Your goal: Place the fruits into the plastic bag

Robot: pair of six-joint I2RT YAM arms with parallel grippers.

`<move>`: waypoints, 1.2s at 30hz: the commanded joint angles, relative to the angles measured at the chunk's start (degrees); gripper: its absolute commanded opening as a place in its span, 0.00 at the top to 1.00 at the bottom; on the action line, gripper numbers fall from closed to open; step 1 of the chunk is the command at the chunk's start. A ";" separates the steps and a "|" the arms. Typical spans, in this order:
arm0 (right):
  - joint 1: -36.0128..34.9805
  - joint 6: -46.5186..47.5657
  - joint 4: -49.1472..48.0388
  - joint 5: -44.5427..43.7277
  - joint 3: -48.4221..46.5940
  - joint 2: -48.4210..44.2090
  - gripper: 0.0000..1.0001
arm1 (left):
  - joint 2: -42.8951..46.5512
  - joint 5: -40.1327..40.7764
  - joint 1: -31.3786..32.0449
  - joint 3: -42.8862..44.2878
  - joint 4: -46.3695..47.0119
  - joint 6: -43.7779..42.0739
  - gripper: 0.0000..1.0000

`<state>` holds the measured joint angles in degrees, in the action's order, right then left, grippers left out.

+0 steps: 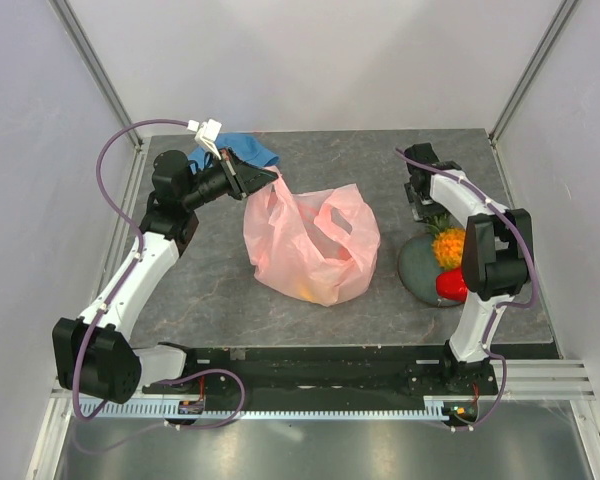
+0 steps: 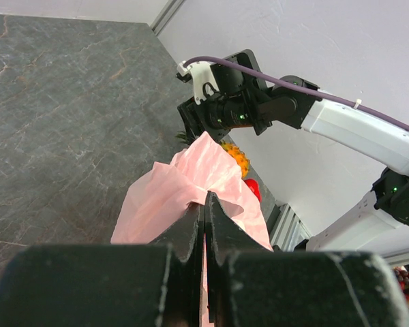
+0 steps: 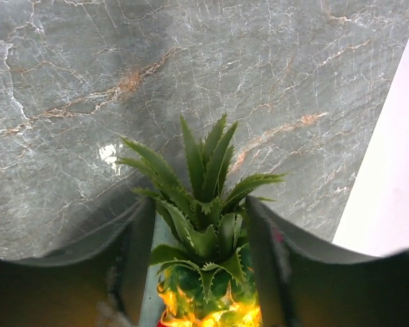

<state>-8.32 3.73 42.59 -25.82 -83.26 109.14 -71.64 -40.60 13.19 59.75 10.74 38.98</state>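
Observation:
The pink plastic bag lies mid-table with one handle lifted to the upper left. My left gripper is shut on that handle; its jaws pinch the pink film in the left wrist view. A yellow-orange fruit shows through the bag's bottom. The orange pineapple and a shiny red fruit lie on the dark plate. My right gripper is open, and its fingers straddle the pineapple's green crown. I cannot tell whether they touch the leaves.
A blue cloth hat lies at the back left, just behind my left gripper. White walls enclose the table on three sides. The plate sits near the table's right edge.

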 commanded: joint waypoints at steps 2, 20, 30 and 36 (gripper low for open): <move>0.32 0.67 -1.81 -0.72 1.17 -0.51 0.53 | -0.08 -0.01 -0.53 2.22 0.68 -2.07 0.98; 0.32 0.14 3.11 -4.67 -6.36 -11.41 1.00 | -0.08 -0.36 -0.62 1.60 1.91 -1.10 0.98; 0.32 -8.72 3.14 4.45 -23.96 -21.23 1.00 | 0.09 -0.80 -0.62 1.16 3.14 -0.05 0.98; -0.82 -26.47 -19.32 24.31 -12.56 -34.40 1.00 | -0.35 -1.15 -0.62 0.81 4.46 1.36 0.98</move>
<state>-8.25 -9.34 40.23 -15.20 -102.10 83.40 -71.64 -40.66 12.86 59.72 11.51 39.05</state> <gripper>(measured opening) 0.216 0.022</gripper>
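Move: The pineapple's middle lies just behind the right hand, about 5 cm back, 3 cm to its right and 3 cm below, with its leafy crown already between the part-open fingers. The red pepper is some 17 cm back, 4 cm right and 5 cm down; the dark plate's centre is about 14 cm back, 1 cm right and 7 cm down. The pink bag stands roughly 29 cm left, 10 cm back and slightly higher. From the left hand, the pineapple is around 42 cm right, 2 cm ahead and 28 cm below. The pineapple's crown is pinched as the right fingers, about two-thirds open, close on the leaves with the hand nearly still. The hand then pulls it up off the plate, slowly at first and then fast, some 28 cm, with a slight leftward drift at the end, while the wrist swings the fingertips up and forward by over 40 degrees and the fingers keep their grip. ##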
